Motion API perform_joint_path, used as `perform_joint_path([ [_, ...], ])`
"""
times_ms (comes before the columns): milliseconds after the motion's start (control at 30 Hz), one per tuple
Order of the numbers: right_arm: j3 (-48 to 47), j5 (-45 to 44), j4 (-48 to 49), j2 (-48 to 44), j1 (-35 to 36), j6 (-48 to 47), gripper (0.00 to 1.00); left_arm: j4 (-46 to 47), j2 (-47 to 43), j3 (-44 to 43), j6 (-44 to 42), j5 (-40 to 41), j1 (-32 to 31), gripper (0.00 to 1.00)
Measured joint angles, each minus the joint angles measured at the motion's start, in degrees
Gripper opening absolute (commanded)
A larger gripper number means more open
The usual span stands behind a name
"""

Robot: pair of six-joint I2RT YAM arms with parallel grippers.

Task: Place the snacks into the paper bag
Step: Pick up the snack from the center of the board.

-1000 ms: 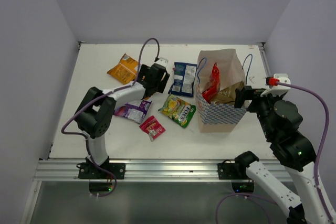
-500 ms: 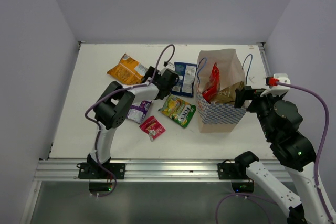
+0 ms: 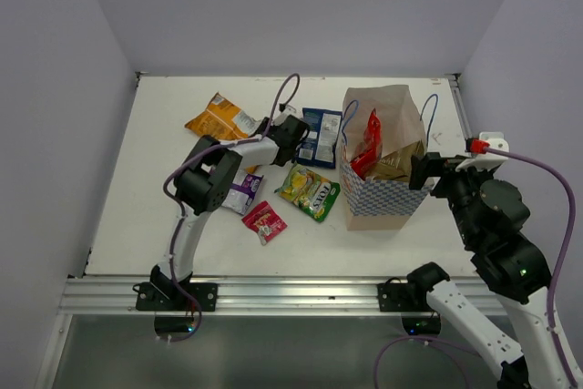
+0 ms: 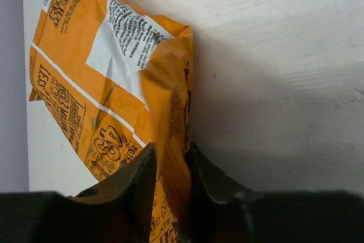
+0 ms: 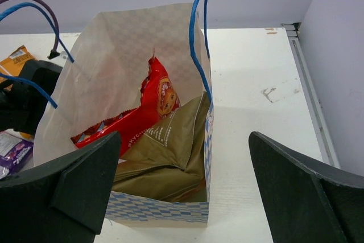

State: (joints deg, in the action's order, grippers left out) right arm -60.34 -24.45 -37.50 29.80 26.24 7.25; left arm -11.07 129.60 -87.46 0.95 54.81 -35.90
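The paper bag [image 3: 378, 198] stands open at the right, with a red packet [image 3: 368, 143] and a brown packet [image 3: 398, 163] inside; the right wrist view shows the bag [image 5: 114, 49], red packet [image 5: 153, 103] and brown packet [image 5: 170, 152]. My left gripper [image 3: 264, 127] is shut on the right edge of the orange packet [image 3: 219, 117], pinched and lifted between the fingers [image 4: 170, 149] in the left wrist view [image 4: 74, 83]. The dark blue [image 3: 319, 134], yellow-green [image 3: 310, 191], purple [image 3: 239, 190] and pink-red [image 3: 264, 220] packets lie on the table. My right gripper [image 5: 183, 138] is open at the bag's right side [image 3: 424, 170].
The white table [image 3: 164, 216] is walled at the back and both sides. A metal rail [image 3: 273, 293] runs along the near edge. The bag's blue cord handles [image 5: 199, 32] stand up above its rim.
My left arm's elbow has swung right and the wrist has shifted toward the dark blue packet; the orange packet's right edge has come along with it. The right arm has barely moved.
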Motion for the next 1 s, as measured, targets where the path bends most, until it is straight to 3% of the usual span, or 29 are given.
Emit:
perform_joint_path([
  [100,0.2,0.0,0.1,-0.3,0.0,-0.1,0.99,-2.1,0.1,0.2,1.0,-2.2,0.9,0.00],
  [300,0.4,0.0,0.2,-0.3,0.0,-0.3,0.99,-3.7,-1.9,1.5,1.1,-5.2,1.6,0.00],
  [500,0.3,0.0,0.2,-0.2,0.0,-0.4,0.99,-7.5,-11.7,1.5,1.5,-9.6,3.1,0.00],
  [767,-1.3,0.2,0.0,1.2,0.0,0.0,0.98,-11.3,-25.7,-8.4,3.1,-17.7,7.8,0.00],
  [1000,-3.8,1.4,-0.9,2.2,0.0,1.2,0.98,-13.1,-30.0,-18.9,3.9,-24.4,8.8,0.00],
])
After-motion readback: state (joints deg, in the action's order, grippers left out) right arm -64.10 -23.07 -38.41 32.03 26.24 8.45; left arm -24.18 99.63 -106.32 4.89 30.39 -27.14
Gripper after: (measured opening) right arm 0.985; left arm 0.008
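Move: The orange snack pack lies beside the left gripper with its edge already between the half-open fingers; its middle is about 9 cm to the left, level fore-and-aft and 2 cm below. The blue packet is some 17 cm to the right and 4 cm back; the purple packet 18 cm back and 6 cm left, the green one 19 cm back and 14 cm right, all near table height. From the right hand the orange pack is roughly 26 cm ahead, 46 cm left and 34 cm lower. Shut the left gripper fully on the raised edge of the orange pack while sinking about 1 cm, then keep the pinch and raise the pack fast, almost straight up off the table, to some 32 cm above the start. On the way up roll the wrist left side down by about 35 degrees and swing the fingers from forward-left and down to nearly straight ahead and flatter. ##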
